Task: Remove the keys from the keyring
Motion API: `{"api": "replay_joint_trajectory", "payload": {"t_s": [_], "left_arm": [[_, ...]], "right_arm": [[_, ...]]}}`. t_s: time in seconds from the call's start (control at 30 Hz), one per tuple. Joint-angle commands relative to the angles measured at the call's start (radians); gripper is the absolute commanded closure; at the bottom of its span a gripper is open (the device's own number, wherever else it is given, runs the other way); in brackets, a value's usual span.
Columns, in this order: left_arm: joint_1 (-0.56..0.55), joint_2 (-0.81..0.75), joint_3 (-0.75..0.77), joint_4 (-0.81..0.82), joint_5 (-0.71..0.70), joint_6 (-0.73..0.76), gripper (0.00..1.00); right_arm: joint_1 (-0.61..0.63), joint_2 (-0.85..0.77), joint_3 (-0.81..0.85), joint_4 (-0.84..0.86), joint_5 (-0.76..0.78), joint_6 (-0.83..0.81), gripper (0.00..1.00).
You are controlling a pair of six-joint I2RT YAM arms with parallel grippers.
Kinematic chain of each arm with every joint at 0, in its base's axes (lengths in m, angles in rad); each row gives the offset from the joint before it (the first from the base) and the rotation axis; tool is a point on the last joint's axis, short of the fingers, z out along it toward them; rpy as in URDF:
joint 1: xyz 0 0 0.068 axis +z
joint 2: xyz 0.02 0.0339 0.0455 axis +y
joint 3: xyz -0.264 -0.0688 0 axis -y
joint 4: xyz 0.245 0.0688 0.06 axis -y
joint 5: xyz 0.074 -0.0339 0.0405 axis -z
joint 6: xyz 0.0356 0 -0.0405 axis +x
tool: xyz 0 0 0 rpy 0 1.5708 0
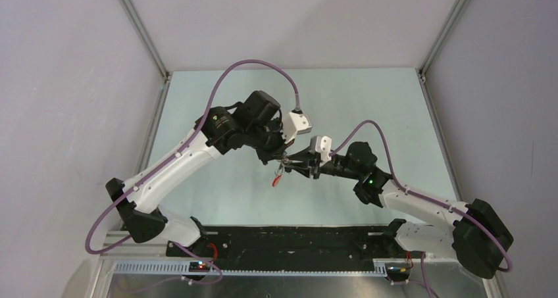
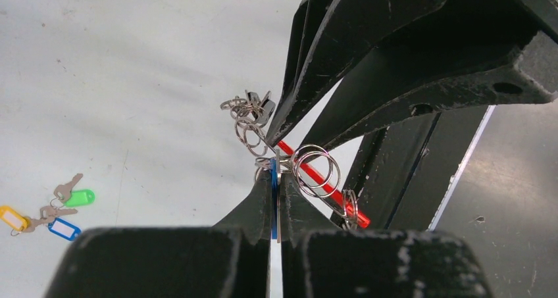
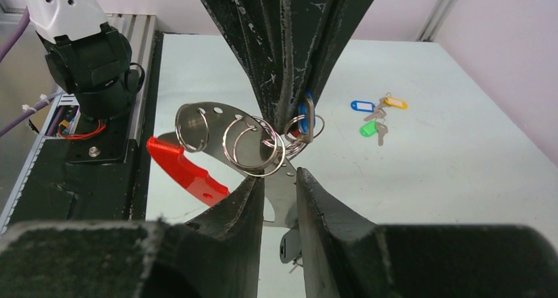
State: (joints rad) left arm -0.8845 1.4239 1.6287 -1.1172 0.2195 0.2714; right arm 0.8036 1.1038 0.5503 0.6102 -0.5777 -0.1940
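Note:
My two grippers meet above the middle of the table. My left gripper (image 2: 276, 170) is shut on a blue tag and a silvery key (image 2: 274, 199), seen edge-on between its fingers. The blue tag (image 3: 304, 114) also shows in the right wrist view. My right gripper (image 3: 279, 176) is partly open at the keyring (image 3: 220, 114), a curved silvery piece carrying several wire rings (image 3: 253, 147) and a red strap (image 3: 184, 166). A black-tagged key (image 3: 289, 244) hangs below it. More small keys (image 2: 258, 104) dangle from the rings. In the top view the red strap (image 1: 278, 178) hangs under both grippers.
A separate key cluster with yellow, blue and green tags (image 2: 46, 209) lies on the pale table (image 2: 131, 61); it also shows in the right wrist view (image 3: 375, 114). The black base rail (image 1: 289, 242) runs along the near edge.

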Motion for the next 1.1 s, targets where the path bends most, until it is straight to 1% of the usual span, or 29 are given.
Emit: {"api": "replay_joint_trajectory", "payload": {"t_s": [0.0,0.23,0.43,0.5,0.53,0.63,0.7,0.73,0.77,0.97,1.07], "left_arm": [[-0.004,-0.033,0.023,0.032,0.010,0.017,1.00],[-0.005,-0.028,0.022,0.030,0.020,0.016,1.00],[-0.007,-0.026,0.020,0.031,0.020,0.015,1.00],[-0.008,-0.026,0.021,0.032,0.019,0.015,1.00],[-0.008,-0.027,0.021,0.032,0.019,0.014,1.00],[-0.007,-0.028,0.021,0.032,0.016,0.011,1.00],[-0.007,-0.030,0.022,0.031,0.010,0.009,1.00],[-0.008,-0.030,0.023,0.031,0.006,0.007,1.00],[-0.007,-0.030,0.024,0.031,-0.003,0.002,1.00],[-0.004,-0.023,0.035,0.031,-0.051,-0.035,1.00],[0.014,-0.020,0.041,0.032,-0.062,-0.061,1.00]], "right_arm": [[0.016,-0.012,0.042,0.054,0.021,-0.009,0.71],[0.035,-0.006,0.040,0.093,0.066,-0.003,0.71],[0.045,-0.004,0.005,0.210,0.124,0.021,0.72],[0.047,0.005,-0.005,0.246,0.150,0.026,0.75],[0.048,0.010,-0.011,0.259,0.161,0.025,0.80],[0.052,0.022,-0.030,0.319,0.177,0.028,0.83],[0.053,0.024,-0.034,0.329,0.191,0.028,0.85],[0.052,0.021,-0.035,0.328,0.202,0.027,0.94],[0.054,0.019,-0.037,0.322,0.204,0.025,1.00],[0.039,-0.010,-0.052,0.306,0.189,0.028,1.00],[0.022,-0.024,-0.095,0.379,0.214,0.039,1.00]]}}
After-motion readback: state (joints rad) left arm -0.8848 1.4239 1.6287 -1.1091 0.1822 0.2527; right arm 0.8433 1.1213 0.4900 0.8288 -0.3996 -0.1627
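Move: The small ring at the free end of the blue-tagged key lies about 2 cm above the right fingertips, 1 cm ahead and 1 cm to their left. From the right hand, the pair of loose rings is roughly 1 cm back, 1 cm left and 1 cm above, and the red handle some 5 cm back, 3 cm left and 2 cm below. From the left hand, which still pinches the blue-tagged key, the small ring is about 2 cm below and 1 cm right. Upward by about 2 cm, then forward almost as far, the right hand comes to the tips of the left fingers, its own fingertips tilting up and swinging forward by some 5 to 10 degrees. Its fingers shut from about a third open, pinching the small ring next to the key's end, while the left hand keeps its hold and shifts forward barely half a centimetre. ##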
